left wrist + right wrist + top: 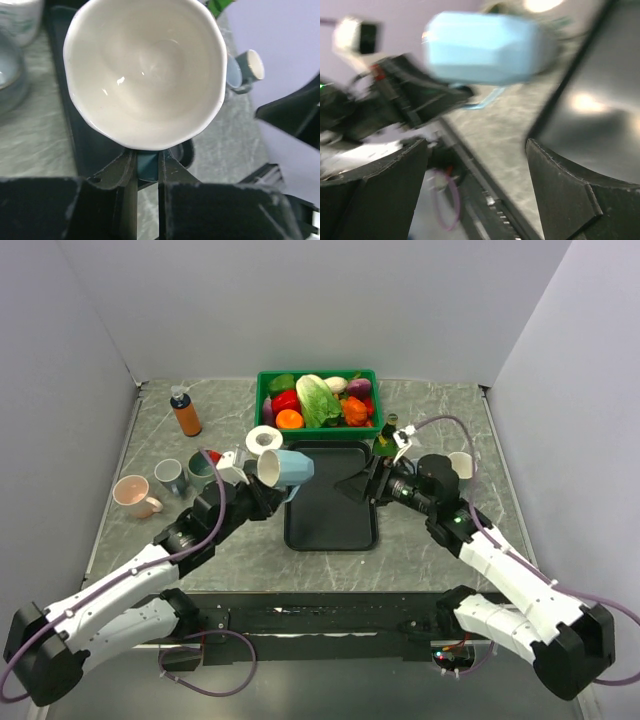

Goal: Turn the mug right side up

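A light blue mug (pixel 287 467) with a white inside hangs on its side above the left edge of the black tray (pixel 330 530), its mouth turned to the left. My left gripper (pixel 268 495) is shut on the mug's handle from below. In the left wrist view the mug (pixel 145 70) shows its open mouth, and the left gripper (pixel 147 161) pinches the blue handle between its fingers. My right gripper (pixel 352 486) stands open over the tray, just right of the mug and apart from it. The right wrist view shows the mug (pixel 482 47) beyond the open right gripper (pixel 476 145).
A green basket (pixel 318 373) of vegetables stands at the back. An orange bottle (pixel 185 412) is back left. A pink mug (pixel 135 496), a grey mug (pixel 169 476) and a dark mug (pixel 202 468) stand left. A white roll (pixel 265 440) and a white cup (pixel 460 465) are nearby.
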Controlling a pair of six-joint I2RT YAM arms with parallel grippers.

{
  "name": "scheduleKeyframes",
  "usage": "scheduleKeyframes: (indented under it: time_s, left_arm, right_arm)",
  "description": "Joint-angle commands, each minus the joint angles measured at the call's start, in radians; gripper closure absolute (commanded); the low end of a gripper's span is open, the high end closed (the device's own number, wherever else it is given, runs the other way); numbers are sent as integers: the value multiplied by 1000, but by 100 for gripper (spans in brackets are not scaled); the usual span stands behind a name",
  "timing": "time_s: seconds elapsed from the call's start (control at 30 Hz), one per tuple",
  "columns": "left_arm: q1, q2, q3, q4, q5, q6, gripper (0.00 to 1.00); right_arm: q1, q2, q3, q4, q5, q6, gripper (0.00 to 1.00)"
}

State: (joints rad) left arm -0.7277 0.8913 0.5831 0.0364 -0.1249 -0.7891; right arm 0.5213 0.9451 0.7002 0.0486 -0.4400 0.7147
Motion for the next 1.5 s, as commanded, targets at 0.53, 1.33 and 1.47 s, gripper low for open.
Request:
scheduleKeyframes:
  time_s: [0.53,1.33,1.47]
  left_arm:
    - [-286,572,529,-33,-222,154,99]
    - [-398,1219,1254,-486,-443,79,99]
    - [-401,1267,1310,-549,-458,83,99]
  right_arm:
    - [2,-388,197,-544,826,-32,13]
    - [2,-583,98,-636,839,-20,11]
    - [0,-580,93,-644,842,-26,11]
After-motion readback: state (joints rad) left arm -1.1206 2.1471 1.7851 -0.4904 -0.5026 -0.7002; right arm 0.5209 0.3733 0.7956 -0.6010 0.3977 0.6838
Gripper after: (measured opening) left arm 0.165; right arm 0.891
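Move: The left hand already has the light-blue mug by its handle, mouth tilted sideways; the free marble for it, just right of the tray, lies some 24 cm right, 8 ahead, 15 below. The tray's middle is 9 cm right and 3 ahead; the blue-grey mug 30 right and 8 ahead; the green bottle 20 right and 14 ahead. From the empty right hand, the held mug is 10 cm left, 3 ahead. Still pinching the light-blue mug's handle, the left hand carries the mug roughly 23 cm right across the tray towards the blue-grey mug, easing forward a little and sinking about 10 cm, lowering on after the sideways travel ends; it rolls its left side up throughout. The open, empty right hand clears out some 18 cm to the right, rising then partly sinking, and swings clockwise. ##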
